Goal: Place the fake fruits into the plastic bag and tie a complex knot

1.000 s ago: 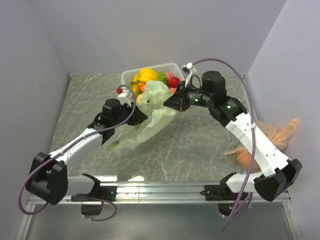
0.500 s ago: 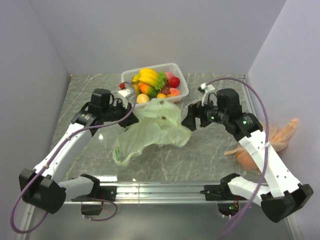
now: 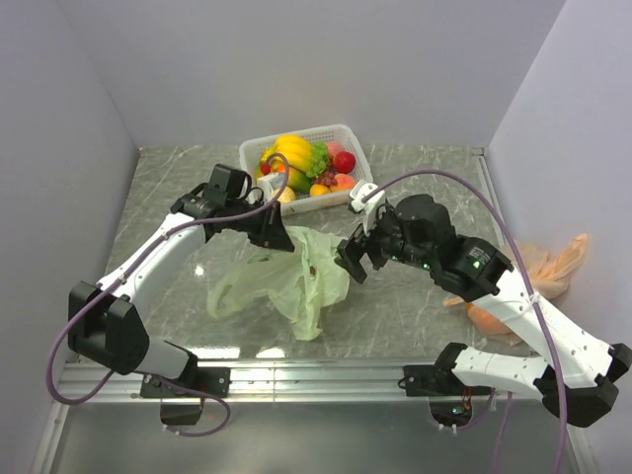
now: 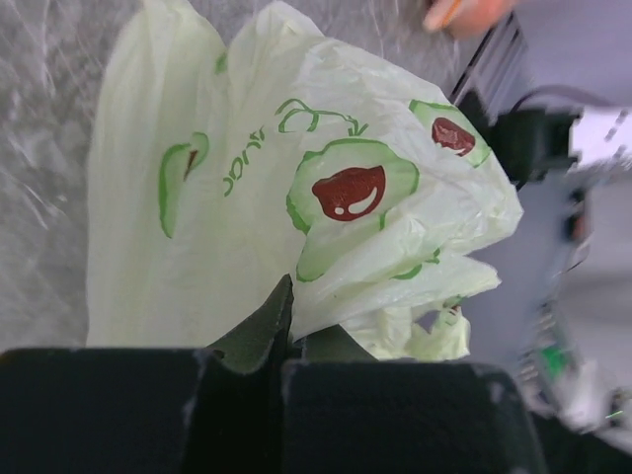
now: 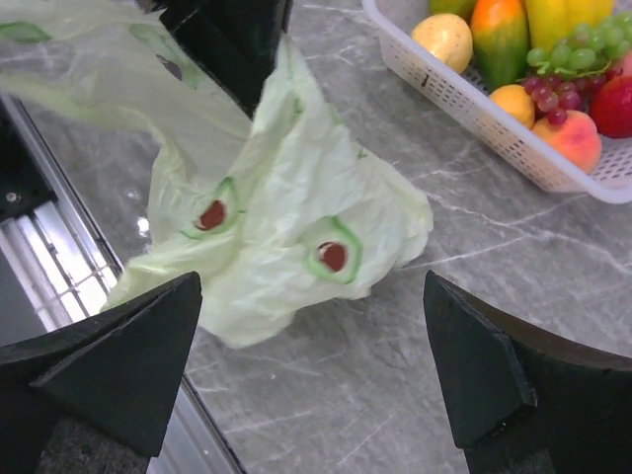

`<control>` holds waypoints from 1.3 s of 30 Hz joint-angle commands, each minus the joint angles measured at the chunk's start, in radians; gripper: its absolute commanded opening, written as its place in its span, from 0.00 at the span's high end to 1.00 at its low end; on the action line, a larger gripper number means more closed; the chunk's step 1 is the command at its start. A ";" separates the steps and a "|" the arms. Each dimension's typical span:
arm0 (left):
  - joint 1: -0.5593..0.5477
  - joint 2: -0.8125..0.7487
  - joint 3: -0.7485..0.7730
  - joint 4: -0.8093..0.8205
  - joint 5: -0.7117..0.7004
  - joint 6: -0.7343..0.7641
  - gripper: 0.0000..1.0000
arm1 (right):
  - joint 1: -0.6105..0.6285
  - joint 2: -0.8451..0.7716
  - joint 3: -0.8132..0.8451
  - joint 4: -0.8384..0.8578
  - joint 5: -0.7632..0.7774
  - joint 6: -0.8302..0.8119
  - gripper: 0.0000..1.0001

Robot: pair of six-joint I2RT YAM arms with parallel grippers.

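The pale green plastic bag (image 3: pixel 286 281) hangs crumpled from my left gripper (image 3: pixel 279 237), with its lower part resting on the table. The left wrist view shows my left gripper (image 4: pixel 286 321) shut on a fold of the plastic bag (image 4: pixel 296 188). Just right of the bag, my right gripper (image 3: pixel 354 259) stands open. In its wrist view my right gripper (image 5: pixel 311 336) is wide apart above the table, nothing between its fingers, and the plastic bag (image 5: pixel 286 227) lies just beyond them. The fake fruits (image 3: pixel 301 163) fill the white basket (image 3: pixel 363 170). No knot is in view.
The basket (image 5: pixel 474 128) of fake fruits (image 5: pixel 513 59) stands at the back centre. A peach-orange bag (image 3: pixel 553 267) with something orange inside lies at the right edge, by the right arm. Grey walls close in three sides; a metal rail runs along the near edge.
The left gripper has shut on the bag and turned with it. The right gripper has let go, opened wide and come nearer and lower. The bag has sagged.
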 commanded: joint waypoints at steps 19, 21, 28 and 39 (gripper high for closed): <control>0.010 0.049 0.015 0.223 -0.067 -0.797 1.00 | 0.062 0.142 -0.183 0.272 0.374 0.024 0.00; 0.021 0.049 -0.008 0.252 -0.016 -0.815 1.00 | 0.045 0.214 -0.191 0.309 0.437 0.002 0.00; 0.110 -0.035 -0.103 0.388 0.101 -0.725 1.00 | -0.228 0.366 -0.035 0.047 0.266 0.076 1.00; 0.147 -0.063 0.137 0.228 0.077 -0.043 0.27 | -0.337 0.274 0.067 -0.395 -0.379 -0.009 1.00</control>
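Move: The plastic bag's right edge hangs about 7 cm ahead of the open right hand, 2 cm to its left and 12 cm below; that edge is some 10 cm right of the left hand, 1 cm ahead and 3 cm lower, the left fingers still holding the bag. From the right hand, the basket's middle is roughly 27 cm ahead, 10 cm left, and the peach 26 cm straight ahead, both about 26 cm lower. Right hand drops about 15 cm forward, pinches the bag's right edge, pulls back; left hand opens, moving forward. ##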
